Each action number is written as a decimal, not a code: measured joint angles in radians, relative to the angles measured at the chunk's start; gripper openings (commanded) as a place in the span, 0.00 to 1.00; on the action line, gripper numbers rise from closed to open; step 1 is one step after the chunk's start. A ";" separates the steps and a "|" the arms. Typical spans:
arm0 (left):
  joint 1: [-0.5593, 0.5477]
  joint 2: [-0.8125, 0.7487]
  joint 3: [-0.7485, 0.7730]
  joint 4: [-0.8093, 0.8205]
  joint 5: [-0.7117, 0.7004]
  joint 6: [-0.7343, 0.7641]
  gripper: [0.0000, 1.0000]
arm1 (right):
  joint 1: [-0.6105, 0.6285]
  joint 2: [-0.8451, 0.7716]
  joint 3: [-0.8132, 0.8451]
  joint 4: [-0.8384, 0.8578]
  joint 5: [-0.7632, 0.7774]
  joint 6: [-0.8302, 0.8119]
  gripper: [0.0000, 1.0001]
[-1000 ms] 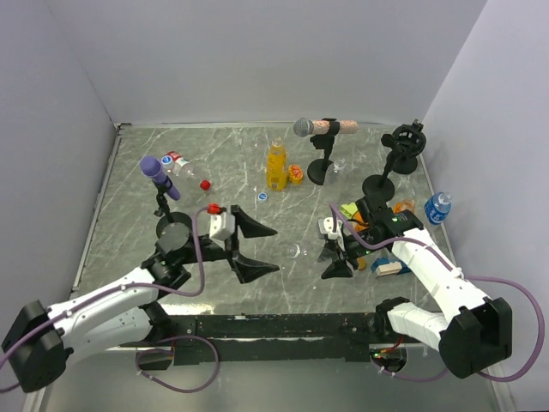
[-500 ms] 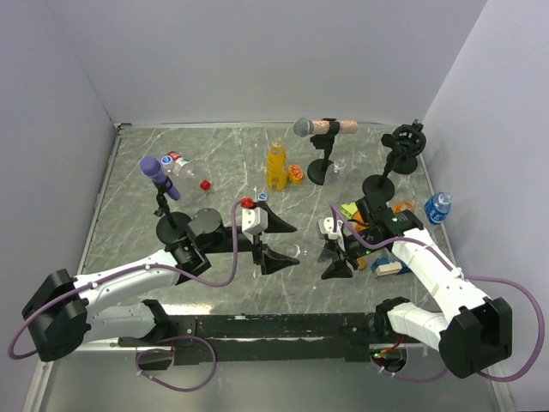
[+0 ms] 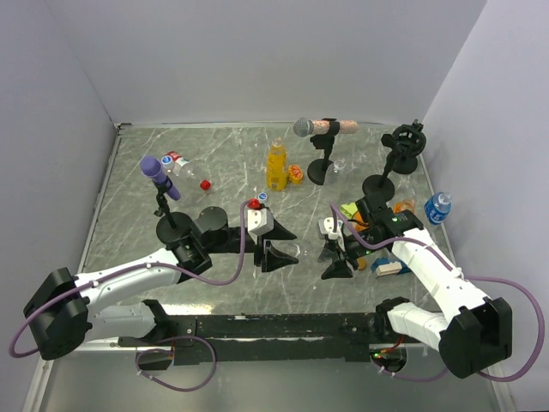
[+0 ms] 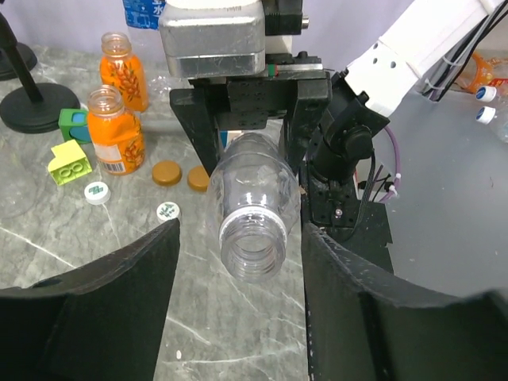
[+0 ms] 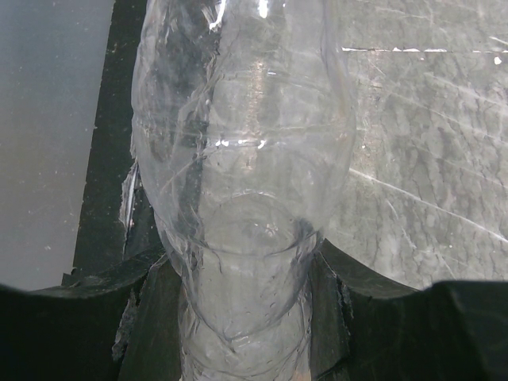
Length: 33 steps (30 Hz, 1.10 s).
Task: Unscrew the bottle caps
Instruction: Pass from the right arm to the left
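Note:
My right gripper (image 3: 334, 257) is shut on a clear bottle (image 3: 298, 251) and holds it lying level, neck pointing left. In the right wrist view the bottle (image 5: 242, 151) fills the frame between the black fingers (image 5: 151, 317). In the left wrist view its mouth (image 4: 252, 254) is bare, with a thin white ring and no cap. My left gripper (image 3: 279, 243) is open, its fingers (image 4: 119, 302) standing on either side of the mouth without touching it. Two pale caps (image 4: 96, 192) (image 4: 167, 210) lie on the table. A red cap (image 3: 205, 184) and a blue cap (image 3: 262, 196) lie further back.
A yellow-orange juice bottle (image 3: 275, 165) stands at the back, a red-white labelled bottle (image 3: 176, 163) lies at back left, and a blue-labelled one (image 3: 438, 207) at right. Microphone stands (image 3: 159, 176) (image 3: 317, 127) (image 3: 399, 146), two open orange bottles (image 4: 115, 131), brown discs (image 4: 167, 172) and toy blocks (image 4: 70, 163) surround the work area.
My left arm has swung right towards the held bottle, and its open fingers now flank the bottle's mouth. The right arm and bottle have not moved.

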 measured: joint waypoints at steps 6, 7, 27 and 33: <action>0.000 0.000 0.000 -0.006 0.002 -0.004 0.47 | 0.000 0.000 0.000 0.000 0.000 0.000 0.31; 0.000 0.000 0.000 -0.007 0.004 -0.005 0.40 | 0.000 0.000 0.000 0.000 0.000 0.000 0.31; 0.000 -0.100 0.029 -0.282 -0.042 -0.029 0.01 | -0.005 -0.012 0.016 0.026 0.002 0.129 0.99; 0.021 -0.234 0.167 -0.631 -0.212 -0.085 0.01 | -0.068 -0.084 0.038 0.059 0.010 0.201 0.99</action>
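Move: Between the left hand's open fingers sits the neck of the clear bottle, whose middle lies about 6 cm to this hand's right, 1 cm back and slightly lower. The right hand still grips the far end, with the bottle's middle some 5 cm to its left, 2 cm ahead and 3 cm above. From the left hand, a blue-white cap lies on the table about 16 cm ahead and 5 cm left, the yellow bottle stands roughly 22 cm ahead and 2 cm left, and a white cap rests 2 cm ahead and 15 cm right. Closing on the bottle's neck from both sides, the left fingers pinch it with the arm almost still; only then do the right fingers spread wide and let go of the far end. Holding on, the left hand draws the bottle about 5 cm to the left, away from the right gripper, fingertips tipping down and swinging forward some 10 degrees each, while the right hand backs off, rising 2–3 cm and easing forward. ##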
